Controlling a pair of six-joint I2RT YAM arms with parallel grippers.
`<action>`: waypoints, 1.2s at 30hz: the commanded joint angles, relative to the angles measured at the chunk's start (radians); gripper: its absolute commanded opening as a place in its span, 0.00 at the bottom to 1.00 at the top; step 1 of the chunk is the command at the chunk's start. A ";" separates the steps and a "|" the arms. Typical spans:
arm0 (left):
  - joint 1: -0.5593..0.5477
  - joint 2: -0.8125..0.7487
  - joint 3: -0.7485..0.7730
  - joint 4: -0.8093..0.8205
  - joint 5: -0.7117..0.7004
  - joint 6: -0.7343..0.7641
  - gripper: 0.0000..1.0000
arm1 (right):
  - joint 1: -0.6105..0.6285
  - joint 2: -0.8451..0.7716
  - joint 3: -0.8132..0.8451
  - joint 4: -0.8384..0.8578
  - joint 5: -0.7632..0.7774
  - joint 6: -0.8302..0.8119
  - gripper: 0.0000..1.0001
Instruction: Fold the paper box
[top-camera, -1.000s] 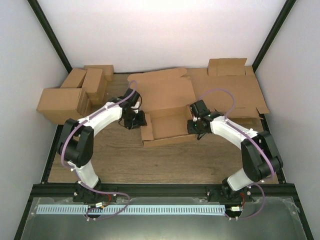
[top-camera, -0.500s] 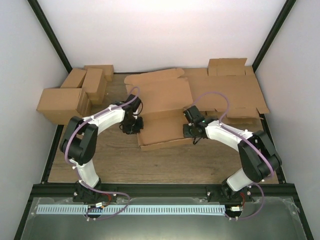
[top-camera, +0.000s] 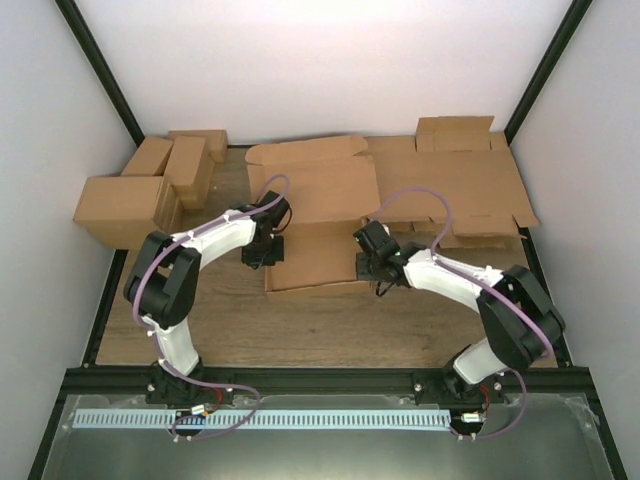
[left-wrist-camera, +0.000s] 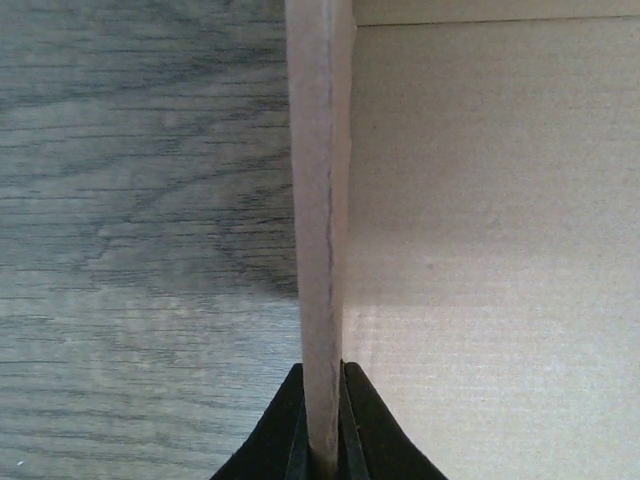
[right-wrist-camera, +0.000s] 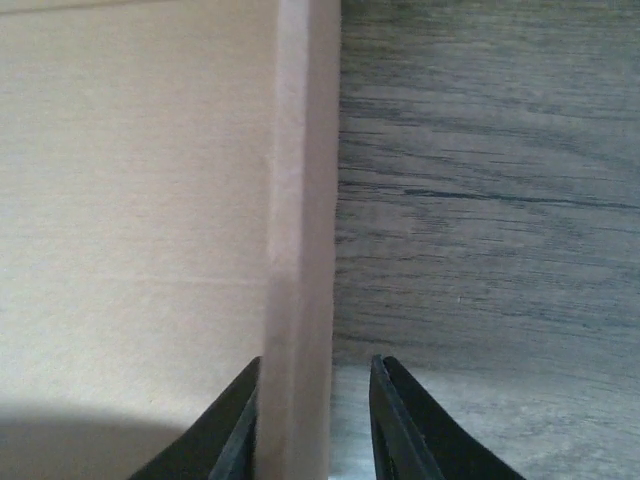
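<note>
The paper box (top-camera: 318, 262) lies in the middle of the wooden table, its side walls raised and its big lid flap (top-camera: 315, 180) spread out behind. My left gripper (top-camera: 264, 250) is at the box's left wall. In the left wrist view that wall (left-wrist-camera: 320, 200) stands on edge, and the left gripper (left-wrist-camera: 322, 372) is shut on it. My right gripper (top-camera: 368, 268) is at the right wall. In the right wrist view this wall (right-wrist-camera: 303, 220) rests against the left finger of the right gripper (right-wrist-camera: 315, 365), which is open, with a gap to the other finger.
A cluster of brown cartons (top-camera: 140, 195) sits at the back left. A pile of flat cardboard sheets (top-camera: 470, 190) fills the back right. Black frame rails (top-camera: 320, 375) run along the table edges, and bare wood (top-camera: 320, 325) lies in front of the box.
The box and both grippers have shifted left. My left gripper has shut on the left wall. My right gripper has loosened from the right wall and now stands open.
</note>
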 joint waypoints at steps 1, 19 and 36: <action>0.002 0.038 0.023 -0.024 -0.095 0.042 0.04 | 0.002 -0.092 -0.031 0.045 -0.030 -0.033 0.30; -0.017 -0.019 0.045 0.026 -0.110 0.167 0.04 | -0.367 -0.092 0.180 -0.003 -0.549 -0.185 0.72; -0.018 -0.043 0.006 0.050 -0.088 0.194 0.04 | -0.507 0.487 0.878 -0.180 -0.570 -0.359 0.84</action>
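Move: Around the right hand's slightly open fingers stands the box tray's right wall; the raised lid's right edge lies about 20 cm ahead of this hand and 3 cm to its right, near its height. The tray's middle is some 3 cm ahead and 8 cm left, and the flat cardboard about 22 cm ahead and 16 cm right, 5 cm lower. From the left hand, closed on the left wall, that lid edge lies roughly 19 cm ahead and 20 cm right. Opening wide as it comes off the tray's right wall, the right hand first lifts a couple of centimetres, then sweeps forward about 20 cm, ending some 10 cm higher and slightly to the right, above the lid's right edge, its left side rolled up about 20 degrees. The left hand keeps pinching the left wall, easing forward 2 cm and turning about 10 degrees clockwise. ##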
